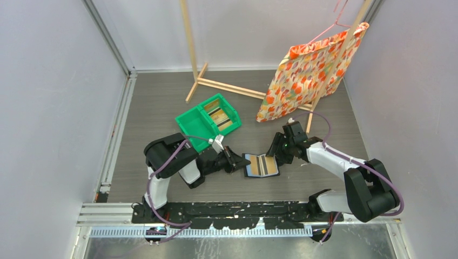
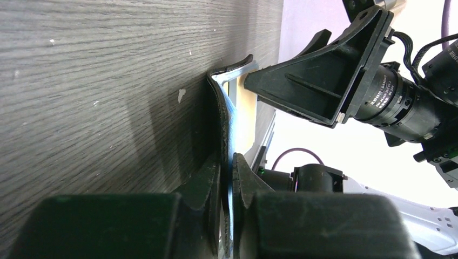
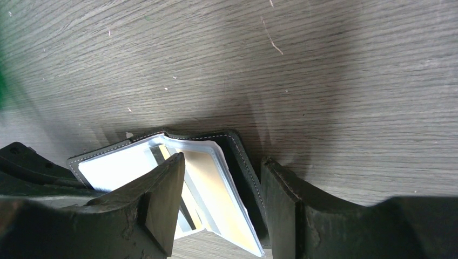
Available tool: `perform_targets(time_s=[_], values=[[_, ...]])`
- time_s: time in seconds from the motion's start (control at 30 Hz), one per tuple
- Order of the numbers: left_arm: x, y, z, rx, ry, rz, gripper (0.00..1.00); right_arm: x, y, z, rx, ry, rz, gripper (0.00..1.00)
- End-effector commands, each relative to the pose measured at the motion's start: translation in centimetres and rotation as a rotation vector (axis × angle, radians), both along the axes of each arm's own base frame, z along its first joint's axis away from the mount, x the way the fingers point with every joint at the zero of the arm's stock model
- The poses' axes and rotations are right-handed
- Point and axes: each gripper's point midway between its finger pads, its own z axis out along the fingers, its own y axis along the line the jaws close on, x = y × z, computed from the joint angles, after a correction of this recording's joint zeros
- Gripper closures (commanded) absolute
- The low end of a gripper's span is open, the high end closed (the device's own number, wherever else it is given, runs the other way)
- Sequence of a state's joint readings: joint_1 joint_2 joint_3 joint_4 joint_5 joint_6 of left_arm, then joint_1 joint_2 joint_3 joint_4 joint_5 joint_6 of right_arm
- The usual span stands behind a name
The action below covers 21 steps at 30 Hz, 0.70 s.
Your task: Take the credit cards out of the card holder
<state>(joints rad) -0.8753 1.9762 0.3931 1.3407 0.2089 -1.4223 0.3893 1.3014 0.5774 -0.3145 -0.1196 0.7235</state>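
Note:
The card holder [image 1: 262,165] lies open on the table between both grippers, with orange credit cards [image 1: 254,167] showing in its pockets. My left gripper [image 1: 241,162] is shut on the holder's left edge; in the left wrist view its jaws [image 2: 228,159] pinch the dark cover [image 2: 220,108], which stands edge-on. My right gripper [image 1: 274,152] is open and straddles the holder's raised right flap. In the right wrist view a golden card [image 3: 216,183] inside a clear sleeve lies between the open fingers [image 3: 221,164], with the stitched cover [image 3: 241,156] beside the right finger.
A green two-compartment bin [image 1: 190,123] stands behind the left gripper, with cards [image 1: 219,114] in its right compartment. A wooden rack [image 1: 216,83] and an orange flowered cloth [image 1: 308,75] on a hanger are at the back. Walls close in both sides.

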Motion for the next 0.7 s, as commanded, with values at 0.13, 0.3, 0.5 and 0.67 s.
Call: perform_targets(time_s=[0.13,0.3,0.5,0.67], values=[[0.2,-0.5,0.7,-0.010,-0.024,-0.005,0.99,-2.0,-0.6,-1.3,-0.035,0.084,0.019,0.41],[-0.3,0.2,0.5,0.068,-0.025,-0.020,0.99,-1.9,-1.9,0.3,-0.092,0.055,-0.011,0.40],[-0.9,1.6,0.7,0.247,-0.030,-0.048,0.99,-1.1,-4.2,4.7,-0.172,-0.071,-0.075,0.37],[-0.5,2.5,3.4,0.317,-0.118,-0.049,0.99,-1.0,-2.5,7.7,-0.058,-0.149,-0.031,0.38]])
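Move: The open card holder is already pinched by the left fingers at its left edge; its middle lies about 6 cm to that hand's right, 1 cm nearer and 2 cm below. From the right hand its middle is some 5 cm left, 3 cm nearer and 1 cm lower, and the right-hand card page 2 cm left, 3 cm nearer. The green tray sits roughly 15 cm ahead and 15 cm left of the left hand. Withdraw the right gripper from the card holder's right page: go right and back together at first, then mostly up, ending about 5 cm higher, with its fingers staying open. Keep the left pinch shut on the holder's left edge; let that hand dip slightly, then raise it nearly 3 cm and draw it a little left, rolling its left side up some 10 degrees. ##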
